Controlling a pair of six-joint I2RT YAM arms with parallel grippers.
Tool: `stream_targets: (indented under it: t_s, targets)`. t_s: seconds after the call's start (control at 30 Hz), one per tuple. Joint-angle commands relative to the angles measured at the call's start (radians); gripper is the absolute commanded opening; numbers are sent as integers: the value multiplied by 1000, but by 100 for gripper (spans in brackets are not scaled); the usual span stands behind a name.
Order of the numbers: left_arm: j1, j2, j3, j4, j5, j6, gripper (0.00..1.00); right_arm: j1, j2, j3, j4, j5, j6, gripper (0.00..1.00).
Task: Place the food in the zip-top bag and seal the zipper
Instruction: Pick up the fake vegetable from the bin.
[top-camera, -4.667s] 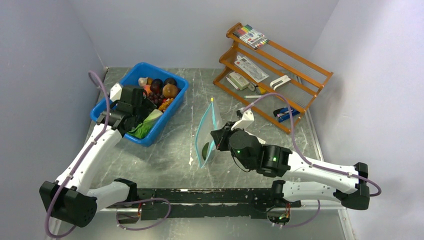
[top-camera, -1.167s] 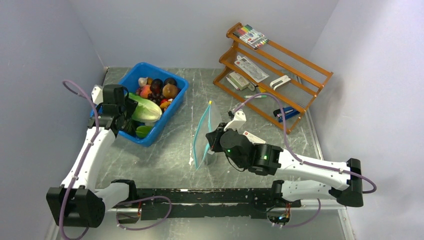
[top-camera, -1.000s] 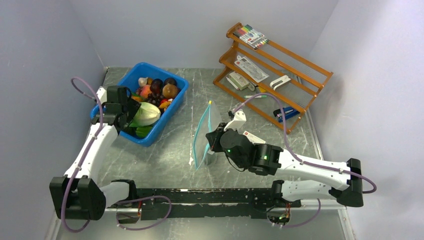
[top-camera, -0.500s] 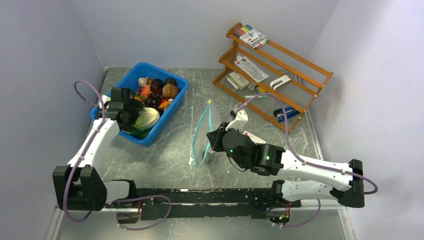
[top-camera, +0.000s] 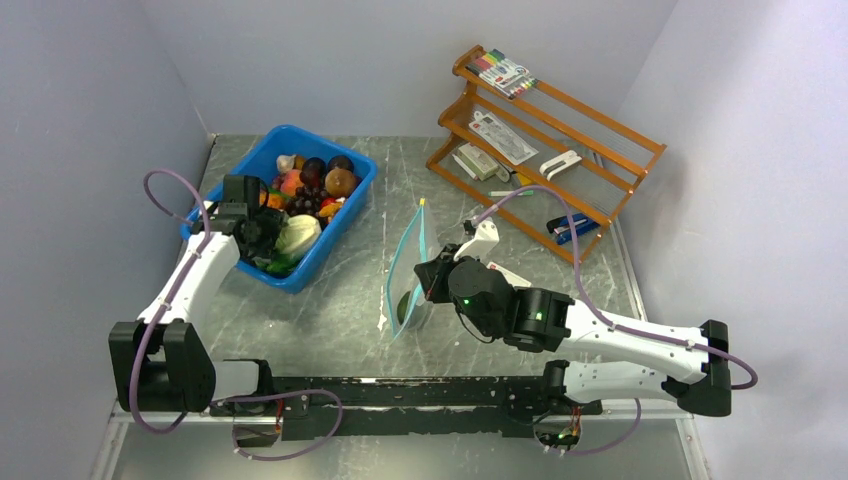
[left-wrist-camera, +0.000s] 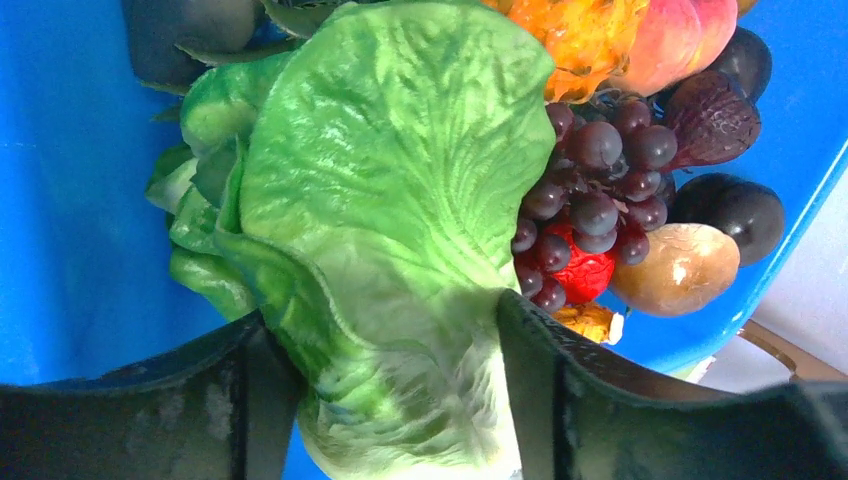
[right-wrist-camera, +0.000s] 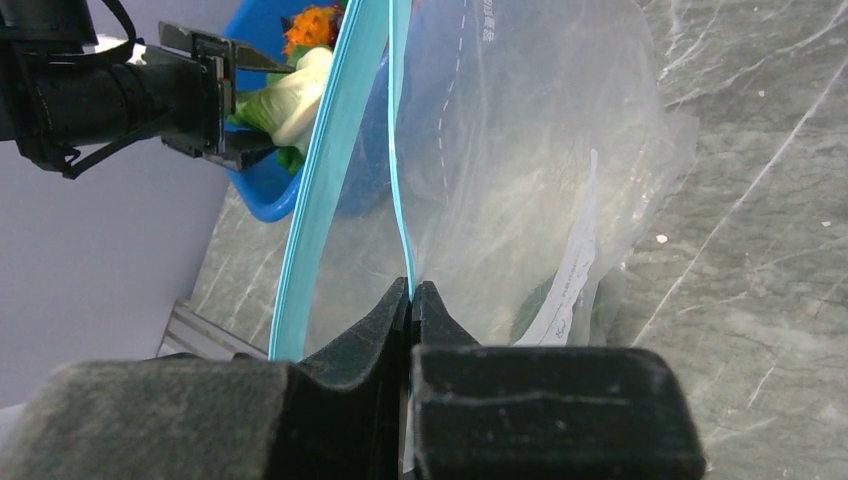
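The food lies in a blue bin: green lettuce, purple grapes, a brown round fruit and others. My left gripper is down in the bin, closing on the lettuce's pale base, with both fingers touching it. In the middle of the table my right gripper is shut on the zip-top bag's near edge strip. It holds the bag upright, and the teal zipper gapes open. A dark green piece sits inside the bag.
An orange wooden rack stands at the back right with coloured markers and white stationery packs on it. Grey walls close in on the left, right and back. The bin sits near the left wall.
My left gripper came down from above the bin into it with its jaws wide, and is now closing them around the lettuce. The right gripper and bag barely shifted.
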Motion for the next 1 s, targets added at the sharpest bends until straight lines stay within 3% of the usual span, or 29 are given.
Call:
stream_targets:
  t_s: [0.0,0.13,0.5,0.77,0.97]
  targets:
    - [3,-15,36,-23,20,-17,58,-6,-12,0,6,24,9,0]
    - [3,-69,39,-15,-44,39,46,-5,-8,-4,14,20,9,0]
    - [1,-289,-15,187,-37,355,38,-5,39,17,21,-5,14,0]
    - [-2,-422,-48,355,113,630,34,-5,100,72,12,-26,14,0]
    - [-6,-514,-84,492,337,719,33,-5,165,133,-1,-34,18,0]
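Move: The lettuce lies between the left hand's open fingers, its middle about 2 cm ahead, 3 cm to the right and 2 cm lower. From that hand, the orange pineapple lies some 8 cm straight ahead, the grapes about 8 cm ahead and 7 cm right, and the light-green vegetable about 5 cm back and 4 cm right, each a few centimetres below. From the right hand, which holds the bag, the lettuce is roughly 15 cm ahead, 26 cm left and 16 cm below. The left fingers pinch the lettuce and raise it some 16 cm, tilting up; the right brings the bag left. ##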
